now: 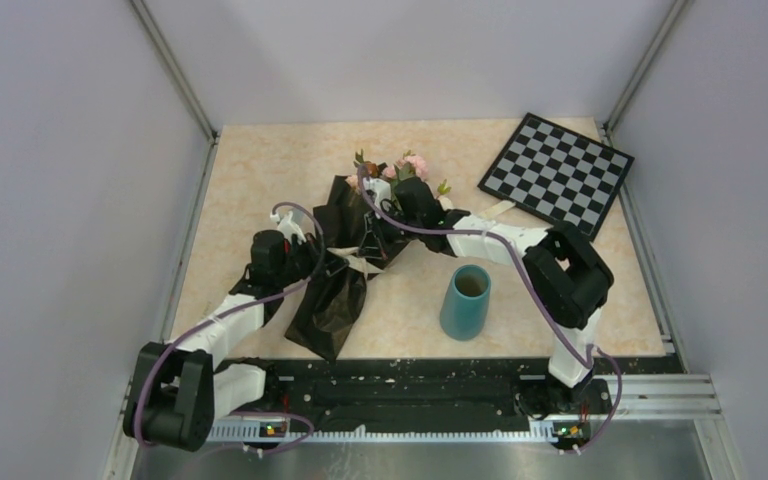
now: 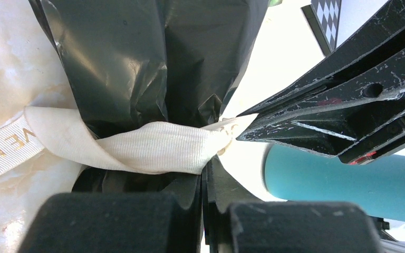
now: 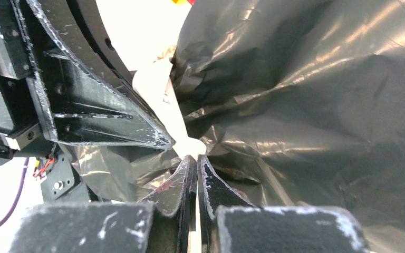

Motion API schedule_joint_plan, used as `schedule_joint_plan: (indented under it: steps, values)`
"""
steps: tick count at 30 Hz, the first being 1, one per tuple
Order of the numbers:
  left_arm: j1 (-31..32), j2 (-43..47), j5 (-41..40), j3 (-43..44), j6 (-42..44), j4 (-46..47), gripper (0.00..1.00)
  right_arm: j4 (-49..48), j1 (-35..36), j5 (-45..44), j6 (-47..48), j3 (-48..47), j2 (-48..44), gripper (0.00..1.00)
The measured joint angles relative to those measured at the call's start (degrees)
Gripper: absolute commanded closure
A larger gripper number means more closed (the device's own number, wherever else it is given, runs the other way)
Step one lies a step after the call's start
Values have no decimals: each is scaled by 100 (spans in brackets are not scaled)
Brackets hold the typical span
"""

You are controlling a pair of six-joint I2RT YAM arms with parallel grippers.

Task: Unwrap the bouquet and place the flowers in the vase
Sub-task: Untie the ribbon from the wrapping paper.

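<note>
The bouquet (image 1: pixel 332 305) lies across the middle of the table in glossy black paper. Its pink and cream flowers (image 1: pixel 407 165) point toward the far side. A cream ribbon (image 2: pixel 153 147) is wound round the paper's waist. My left gripper (image 2: pixel 209 164) is shut with the ribbon's lower edge pinched at its tips. My right gripper (image 3: pixel 194 157) is shut on the ribbon's end from the other side, its fingers (image 2: pixel 316 105) showing large in the left wrist view. In the top view both grippers (image 1: pixel 348 262) (image 1: pixel 372 248) meet at the bouquet's waist. The teal vase (image 1: pixel 465 300) stands upright to the right.
A black-and-white checkerboard (image 1: pixel 557 172) lies at the back right. A loose cream ribbon strip (image 1: pixel 500 208) lies near its front corner. Grey walls close in the table on three sides, and a black rail (image 1: pixel 410 385) runs along the near edge.
</note>
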State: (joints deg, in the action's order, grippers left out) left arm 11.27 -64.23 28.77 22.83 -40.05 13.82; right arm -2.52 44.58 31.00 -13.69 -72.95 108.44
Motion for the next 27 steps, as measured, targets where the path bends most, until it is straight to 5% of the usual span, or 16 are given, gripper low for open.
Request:
schedule_joint_plan:
  steps: [13,27]
  values:
    - [-114,535,-339,446,-66,-824,100,-39,-46,-942,-149,809,-697,100]
    - [-1123,426,-238,503,-337,-1215,100,-103,-319,-2070,-531,1257,-1058,100]
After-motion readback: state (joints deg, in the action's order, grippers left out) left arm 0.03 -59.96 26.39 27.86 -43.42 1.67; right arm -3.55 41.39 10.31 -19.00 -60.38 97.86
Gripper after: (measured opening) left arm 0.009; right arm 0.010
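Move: The ribbon's knot lies almost between the fingertips, about 1 cm ahead and 2 cm to the right of the left hand, and some 2 cm left and 1 cm back of the right hand, slightly below it. From the left hand, the flowers are roughly 21 cm ahead and 13 cm right, the wrapping paper's lower end 13 cm back and 4 cm left, and the vase about 28 cm right and 9 cm back. The ribbon, already pinched in both closed grippers, is pulled out sideways between them: the left hand first lifts about 3 cm, then goes left some 6 cm and a little forward, sinking slightly. The right hand draws right about 8 cm, bearing forward as well, and its wrist swings clockwise while the left's turns counter-clockwise. Both keep their hold. ##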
